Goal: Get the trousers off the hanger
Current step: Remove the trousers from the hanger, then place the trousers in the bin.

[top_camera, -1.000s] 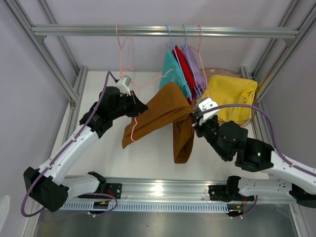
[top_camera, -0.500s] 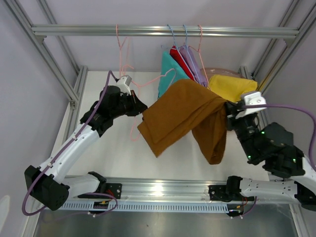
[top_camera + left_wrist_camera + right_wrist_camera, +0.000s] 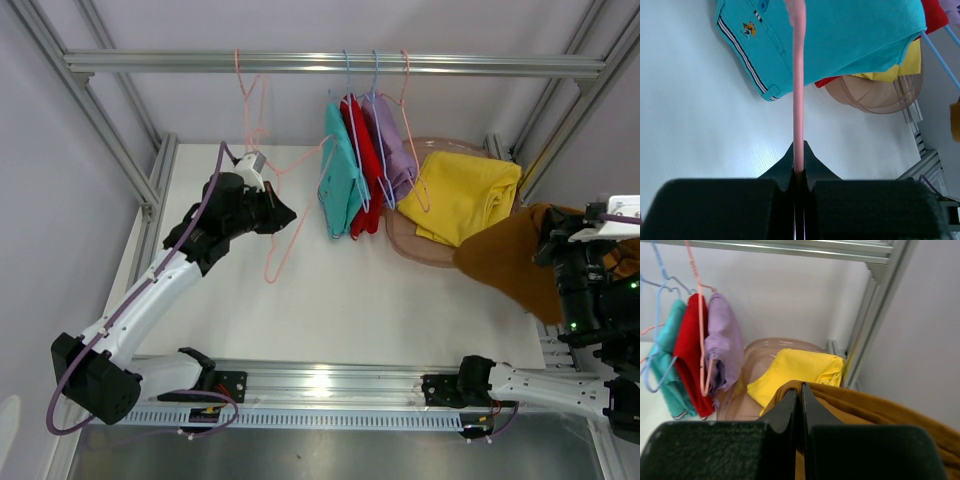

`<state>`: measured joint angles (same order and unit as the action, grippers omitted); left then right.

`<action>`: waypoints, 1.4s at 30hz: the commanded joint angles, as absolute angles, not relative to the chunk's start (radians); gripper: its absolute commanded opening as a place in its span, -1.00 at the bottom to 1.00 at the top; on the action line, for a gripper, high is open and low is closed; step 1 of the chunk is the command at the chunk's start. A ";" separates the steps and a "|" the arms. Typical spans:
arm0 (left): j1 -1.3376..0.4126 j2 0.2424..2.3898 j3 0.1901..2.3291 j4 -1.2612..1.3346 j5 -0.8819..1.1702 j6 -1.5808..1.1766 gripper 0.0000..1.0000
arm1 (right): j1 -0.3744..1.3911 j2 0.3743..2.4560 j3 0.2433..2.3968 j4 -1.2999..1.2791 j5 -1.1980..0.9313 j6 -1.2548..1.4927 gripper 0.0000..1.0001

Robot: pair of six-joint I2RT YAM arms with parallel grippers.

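Observation:
My right gripper (image 3: pixel 558 248) (image 3: pixel 801 388) is shut on a fold of the brown trousers (image 3: pixel 508 262) (image 3: pixel 867 411), which hang from it at the table's far right, free of any hanger. My left gripper (image 3: pixel 288 214) (image 3: pixel 798 169) is shut on the bare pink hanger (image 3: pixel 270 270) (image 3: pixel 799 100). Teal trousers (image 3: pixel 338 185) (image 3: pixel 830 40), red trousers (image 3: pixel 362 170) (image 3: pixel 690 355) and lavender trousers (image 3: pixel 390 160) (image 3: pixel 722 345) hang on hangers from the top rail (image 3: pixel 330 62). The yellow trousers (image 3: pixel 462 195) (image 3: pixel 800 370) lie in the pinkish tub (image 3: pixel 405 240) (image 3: pixel 755 360).
Aluminium frame posts (image 3: pixel 560 100) stand close to my right gripper, with a grey wall behind. White tabletop (image 3: pixel 330 300) lies between the arms. Another pink hanger hook (image 3: pixel 245 85) hangs from the rail at the left.
My right gripper has swung far to the right, pulling the brown trousers off the pink hanger. The hanger is now bare. The left arm has hardly moved.

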<state>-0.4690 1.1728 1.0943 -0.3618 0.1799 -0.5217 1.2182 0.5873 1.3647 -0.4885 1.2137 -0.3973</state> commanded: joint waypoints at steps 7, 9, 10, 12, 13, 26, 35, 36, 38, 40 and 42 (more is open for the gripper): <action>-0.468 1.172 1.143 -0.318 0.178 -0.503 -0.99 | 1.195 0.561 1.373 -0.370 1.246 -0.469 -1.00; -0.471 1.167 1.143 -0.319 0.178 -0.503 -0.99 | 1.196 0.555 1.333 -0.283 1.259 -0.498 -1.00; -0.471 1.166 1.143 -0.319 0.178 -0.502 -0.99 | 1.200 0.554 1.310 -0.243 1.270 -0.514 -1.00; -0.474 1.163 1.143 -0.321 0.181 -0.500 -0.99 | 1.197 0.555 1.241 -0.133 1.281 -0.563 -1.00; -0.472 1.163 1.143 -0.319 0.183 -0.502 -0.99 | 1.198 0.563 1.224 -0.105 1.278 -0.568 -1.00; -0.483 1.152 1.147 -0.324 0.206 -0.503 -0.99 | 0.686 0.848 1.267 -0.164 0.844 -0.172 -1.00; -0.488 1.166 1.160 -0.331 0.224 -0.500 -0.99 | 0.264 1.021 1.419 -0.225 0.525 0.069 -1.00; -0.489 1.166 1.163 -0.333 0.225 -0.500 -0.99 | 0.253 1.038 1.430 -0.216 0.523 0.071 -1.00; -0.488 1.164 1.158 -0.336 0.227 -0.495 -0.99 | 0.215 1.080 1.451 -0.200 0.528 0.084 -1.00; -0.489 1.166 1.167 -0.337 0.235 -0.497 -0.99 | 0.190 1.118 1.480 -0.193 0.529 0.098 -1.00; -0.488 1.170 1.173 -0.341 0.241 -0.495 -0.99 | 0.158 1.135 1.503 -0.183 0.552 0.132 -1.00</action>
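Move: The right hand, already gripping the brown trousers, is bringing them to the tub, whose middle lies some 25 cm straight ahead of it and roughly 42 cm lower. The yellow trousers lie in that tub, a couple of centimetres right of its middle. The purple trousers hang about 22 cm ahead, 14 cm left and 15 cm down, the red ones some 5 cm farther left. From the left hand, the tub is about 12 cm ahead, 30 cm right and 21 cm lower. Forward, with a side-to-side sweep, the right hand carries the pinched brown trousers towards the tub: a little right, then about 7 cm left while dipping, then its main reach to nearly 18 cm out, curving back right. It ends some 4 cm lower, the fingers turned about 20 degrees clockwise. The left hand stays nearly in place, still holding the empty pink hanger. ##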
